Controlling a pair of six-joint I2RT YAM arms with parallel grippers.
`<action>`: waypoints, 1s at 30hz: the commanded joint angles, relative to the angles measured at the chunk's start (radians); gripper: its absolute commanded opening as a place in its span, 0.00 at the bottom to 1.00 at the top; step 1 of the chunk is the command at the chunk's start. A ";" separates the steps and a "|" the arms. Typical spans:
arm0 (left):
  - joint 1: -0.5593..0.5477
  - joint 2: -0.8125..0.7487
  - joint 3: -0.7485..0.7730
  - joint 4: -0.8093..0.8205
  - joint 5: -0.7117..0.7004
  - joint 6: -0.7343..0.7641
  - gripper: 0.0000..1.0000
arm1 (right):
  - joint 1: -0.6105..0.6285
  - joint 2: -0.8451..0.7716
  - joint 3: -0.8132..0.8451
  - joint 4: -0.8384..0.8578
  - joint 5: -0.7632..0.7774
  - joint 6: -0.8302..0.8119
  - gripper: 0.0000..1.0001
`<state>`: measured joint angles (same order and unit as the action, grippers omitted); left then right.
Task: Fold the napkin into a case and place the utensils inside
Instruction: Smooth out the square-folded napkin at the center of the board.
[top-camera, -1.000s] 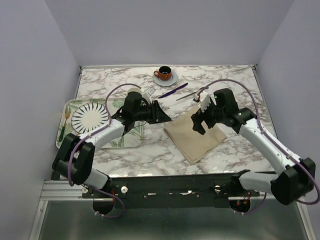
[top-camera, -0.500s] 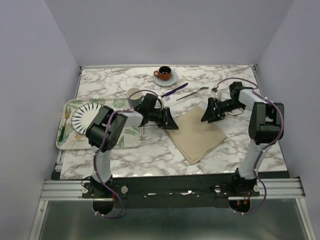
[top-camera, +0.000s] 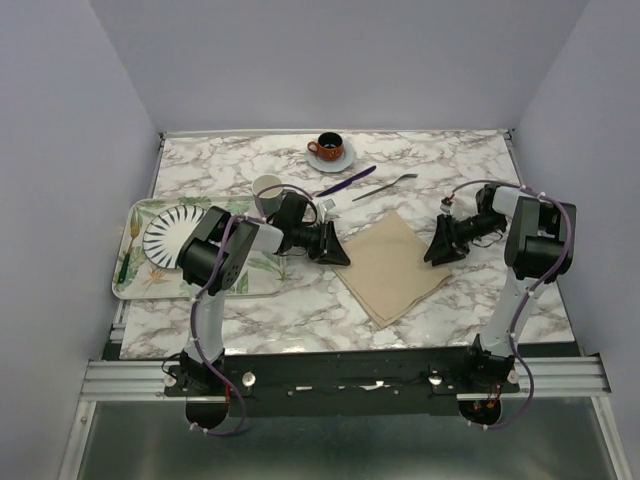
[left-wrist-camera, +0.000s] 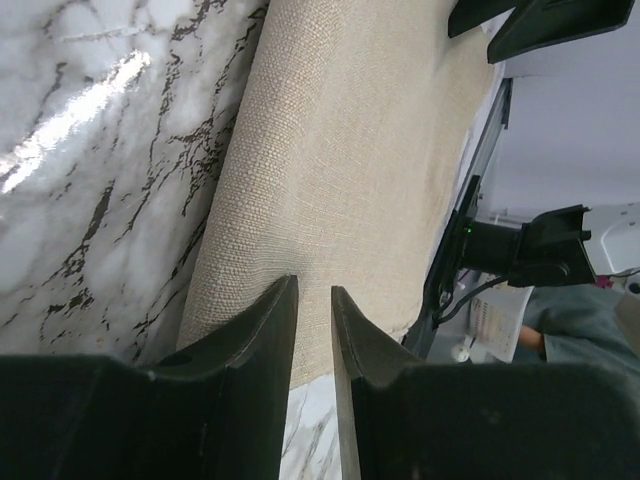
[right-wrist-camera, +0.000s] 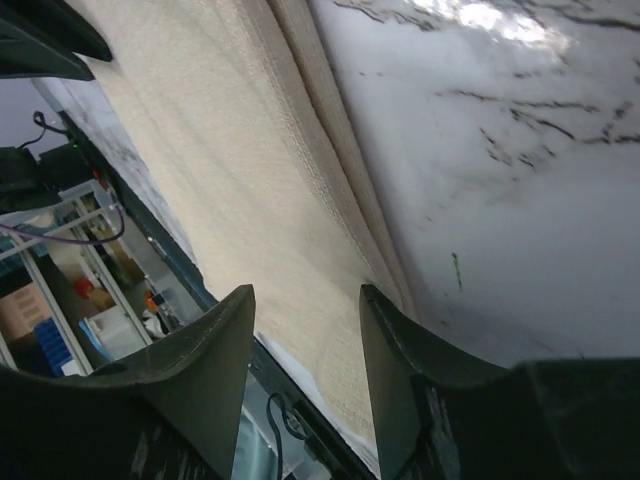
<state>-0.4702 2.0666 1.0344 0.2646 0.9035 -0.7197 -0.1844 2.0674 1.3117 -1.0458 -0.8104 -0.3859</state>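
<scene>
The beige napkin (top-camera: 392, 268) lies folded flat on the marble table, between both arms. My left gripper (top-camera: 340, 255) sits low at its left corner; in the left wrist view the left gripper (left-wrist-camera: 312, 292) shows a narrow gap over the napkin (left-wrist-camera: 340, 150) edge, with nothing pinched. My right gripper (top-camera: 437, 250) is low at the napkin's right edge. In the right wrist view the right gripper (right-wrist-camera: 308, 292) stands open over the napkin (right-wrist-camera: 230, 150). The purple knife (top-camera: 346, 181) and silver fork (top-camera: 385, 186) lie behind the napkin. No case shows.
A leaf-printed tray (top-camera: 135, 270) with a white plate (top-camera: 180, 235) sits at the left. A white cup (top-camera: 266, 188) stands behind the left arm. An orange cup on a saucer (top-camera: 329, 148) is at the back.
Both arms have stretched low toward the napkin. The right gripper moved right and nearer to the napkin's right edge, and its jaws narrowed. The left gripper slid to the left corner.
</scene>
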 joint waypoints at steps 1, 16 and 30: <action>0.007 -0.052 0.013 -0.065 0.027 0.103 0.43 | -0.013 -0.072 -0.002 -0.052 0.044 -0.097 0.55; -0.082 -0.077 0.039 0.145 0.092 -0.043 0.61 | 0.063 0.017 -0.009 -0.220 -0.188 -0.231 0.60; -0.058 0.062 0.058 -0.007 0.063 0.063 0.59 | -0.023 0.094 -0.106 -0.134 0.171 -0.077 0.59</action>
<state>-0.5312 2.1155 1.0855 0.3668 0.9848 -0.7467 -0.1871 2.1654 1.2743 -1.2514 -0.8745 -0.5148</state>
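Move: The square napkin lies flat, turned like a diamond, between the two low hands. Its middle is about 12 cm right and 1 cm back from the left hand, and 11 cm left and 2 cm back from the right, just under fingertip height. From the left hand, the purple knife lies 20 cm ahead and 2 cm right, and the mug about 15 cm ahead and 18 cm left. From the right hand, the fork lies some 18 cm ahead and 13 cm left. Both hands come up off the napkin's two side corners together and go down onto it again: the left rises about 8 cm, tilting as its fingers open wider, then sinks to touch the cloth some 3 cm farther right, in towards the middle. The right lifts about 6 cm, drawing back and swinging out to its right, then drops to its old height with fingers still half open, its tips coming down by the lower right edge about 5 cm nearer the base, the wrist turned some 15 degrees so that they swing back. ##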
